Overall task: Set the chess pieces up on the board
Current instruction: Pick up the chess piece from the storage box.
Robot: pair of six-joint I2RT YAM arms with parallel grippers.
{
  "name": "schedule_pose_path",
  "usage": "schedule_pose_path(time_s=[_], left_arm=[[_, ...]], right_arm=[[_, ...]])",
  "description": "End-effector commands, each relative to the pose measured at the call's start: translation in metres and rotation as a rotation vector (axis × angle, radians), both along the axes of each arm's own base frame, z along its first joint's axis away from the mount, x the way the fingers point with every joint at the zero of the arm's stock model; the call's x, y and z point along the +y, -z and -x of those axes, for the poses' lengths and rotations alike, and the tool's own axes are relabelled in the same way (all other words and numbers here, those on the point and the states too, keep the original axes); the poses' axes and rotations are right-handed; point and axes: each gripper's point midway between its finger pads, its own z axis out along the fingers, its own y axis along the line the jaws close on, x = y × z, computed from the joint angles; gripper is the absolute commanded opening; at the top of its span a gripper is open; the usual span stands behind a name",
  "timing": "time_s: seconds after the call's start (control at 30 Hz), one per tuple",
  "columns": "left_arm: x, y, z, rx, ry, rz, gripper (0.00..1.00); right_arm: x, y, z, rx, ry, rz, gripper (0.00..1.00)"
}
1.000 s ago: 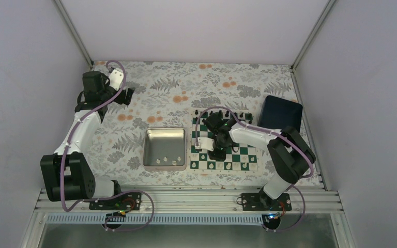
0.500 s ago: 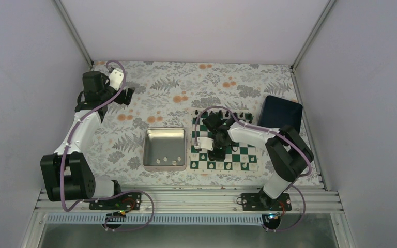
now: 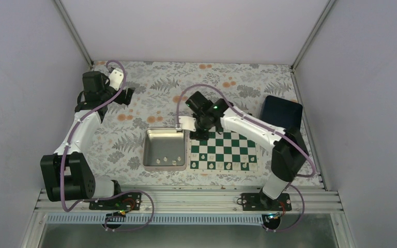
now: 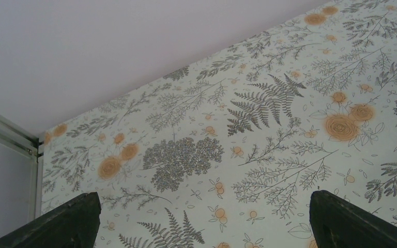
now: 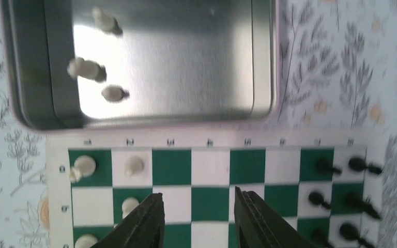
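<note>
The green-and-white board [image 3: 236, 146] lies right of centre. My right gripper [image 3: 201, 134] hovers over the middle of its left edge, beside the tray. In the right wrist view this gripper [image 5: 198, 194] is open above bare squares of the board [image 5: 210, 168], with nothing between its fingers. Cream-white chess pieces [image 5: 85, 165] stand on the squares at left, black ones [image 5: 323, 166] at right. Four more white pieces [image 5: 85, 68] lie in the tray. White pieces [image 3: 228, 165] line the board's near row. My left gripper [image 3: 126, 95] is far off at the back left, open [image 4: 205, 195] over the patterned cloth.
The silver metal tray [image 3: 147, 150] sits just left of the board, its rim [image 5: 31, 103] close to the board's edge. A dark blue box [image 3: 281, 111] stands at the board's far right. Walls close in the table on three sides.
My right gripper has opened and moved from the near left part of the board up to the middle of its left edge, toward the tray. The left arm has not moved.
</note>
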Motion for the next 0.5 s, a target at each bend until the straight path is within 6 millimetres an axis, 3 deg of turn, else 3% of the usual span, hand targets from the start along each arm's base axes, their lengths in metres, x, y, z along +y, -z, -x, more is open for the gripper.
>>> schedule_pose_path(time_s=[0.0, 0.1, 0.27, 0.47], left_arm=[[-0.001, -0.016, 0.001, -0.042, 0.011, -0.007, 1.00], [-0.002, -0.016, 0.001, -0.042, 0.012, -0.006, 1.00], [-0.002, -0.016, 0.001, -0.042, 0.018, -0.004, 1.00], [-0.002, -0.015, 0.002, -0.043, 0.019, -0.006, 1.00]], right_arm=[[0.042, 0.002, 0.017, -0.002, -0.107, 0.031, 0.38], [0.077, 0.007, 0.037, -0.011, -0.196, 0.031, 0.40], [0.117, 0.023, 0.051, -0.015, -0.274, 0.033, 0.40], [0.129, 0.050, 0.067, 0.024, -0.347, 0.082, 0.41]])
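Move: The pale chess piece seemingly aimed at, second from the left of four in the storage box, stands about 13 cm left of the right hand, 6 cm back and some 11 cm below. Level with it in height, one piece is 3 cm farther left and 1 cm nearer the base; another is 4 cm to its right and 2 cm nearer; the last is 6 cm to its right. From the idle left hand it lies roughly 24 cm back, 16 cm right and 21 cm below. Towards the remaining pale pieces in the storage box, the right hand swings left off the chessboard and over the box's near-side wall, about 12 cm, bending back by some 6 cm and sinking about 4 cm, mostly in the later part. The wrist turns roughly 15 degrees counter-clockwise; the empty fingers stay partly open and touch nothing yet. ##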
